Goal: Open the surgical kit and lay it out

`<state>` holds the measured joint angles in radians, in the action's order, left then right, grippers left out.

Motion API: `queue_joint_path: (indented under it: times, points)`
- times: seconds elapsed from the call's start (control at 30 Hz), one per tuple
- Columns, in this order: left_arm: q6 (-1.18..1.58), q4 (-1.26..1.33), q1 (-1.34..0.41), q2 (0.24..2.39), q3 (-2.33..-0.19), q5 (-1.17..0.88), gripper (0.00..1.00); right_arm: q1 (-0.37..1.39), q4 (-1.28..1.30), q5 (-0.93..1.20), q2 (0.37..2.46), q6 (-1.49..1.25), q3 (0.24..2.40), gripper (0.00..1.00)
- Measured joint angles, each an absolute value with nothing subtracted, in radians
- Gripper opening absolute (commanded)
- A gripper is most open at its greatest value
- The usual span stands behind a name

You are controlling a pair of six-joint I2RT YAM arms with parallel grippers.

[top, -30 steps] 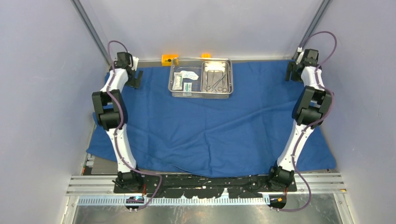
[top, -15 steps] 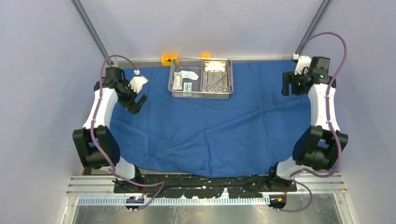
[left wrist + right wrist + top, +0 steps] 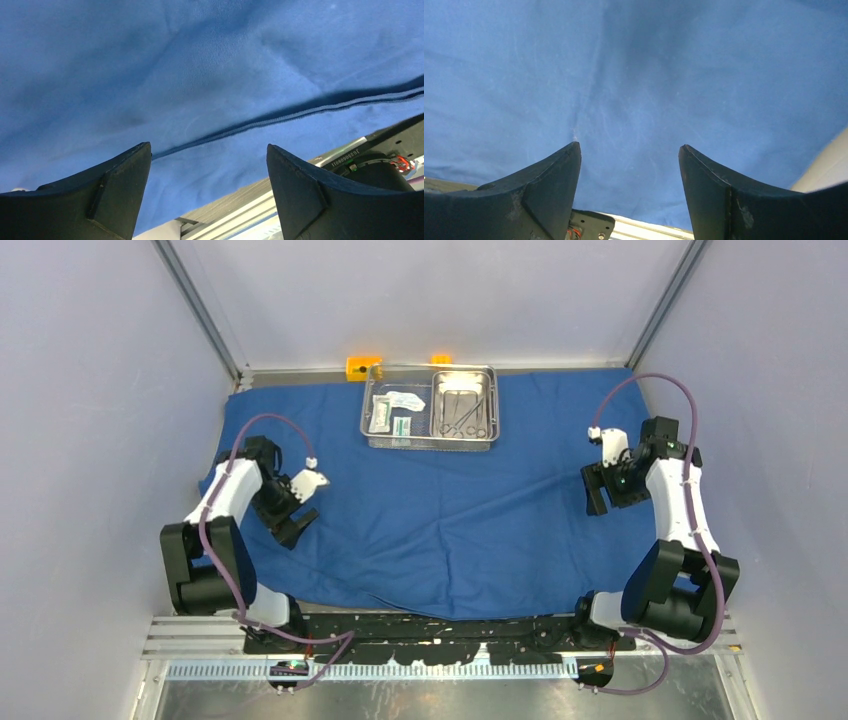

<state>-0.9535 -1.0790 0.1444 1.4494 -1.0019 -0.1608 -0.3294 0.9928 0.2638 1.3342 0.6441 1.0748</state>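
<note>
The blue cloth wrap [image 3: 450, 510] lies spread flat over the table. On its far edge stands the steel mesh basket [image 3: 431, 442], holding white-green packets [image 3: 392, 412] on the left and a smaller steel tray [image 3: 463, 392] with scissors and forceps [image 3: 464, 416] on the right. My left gripper [image 3: 296, 523] hovers open over the cloth's left side, nothing between its fingers. In the left wrist view a hem fold [image 3: 280, 116] crosses the cloth [image 3: 200, 60]. My right gripper [image 3: 597, 490] hovers open over the cloth's right side, with only bare cloth [image 3: 634, 90] beneath it.
Two small orange blocks [image 3: 358, 367] sit at the back edge behind the basket. Grey walls close in the left, right and rear. The arm bases and a metal rail [image 3: 440, 640] run along the near edge, where the cloth overhangs.
Both arms have pulled back from the cloth's far corners toward the near side, folding at the elbows. The cloth lies flatter at the back left. The left jaws narrowed slightly.
</note>
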Motion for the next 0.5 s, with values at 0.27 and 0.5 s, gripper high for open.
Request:
queue_joint_path:
  times: [0.27,0.5]
  points:
    - [-0.973,-0.987,0.146,1.502,-0.869,-0.087,0.74,-0.329,1.015,0.242,1.33,0.703,1.033,0.75]
    - [-1.021,-1.018,0.157,1.514,-0.822,0.036,0.57,-0.329,1.029,0.208,1.328,0.733,1.018,0.75]
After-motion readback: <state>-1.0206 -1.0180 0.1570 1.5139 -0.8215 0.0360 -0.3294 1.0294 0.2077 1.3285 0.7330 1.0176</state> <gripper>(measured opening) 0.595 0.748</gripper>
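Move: The drape's folded flap edge that the left hand goes for lies about 6 cm back, 3 cm left and 6 cm below it. The drape's near border lies some 17 cm back and straight under in the sideways sense; the steel tray sits about 32 cm ahead and 36 cm right. From the right hand, that flap edge is roughly 85 cm left, 10 cm back and 11 cm down. Left hand goes back and down about 5 cm, drifting left, to the flap edge, fingers part-closing; right eases back. ##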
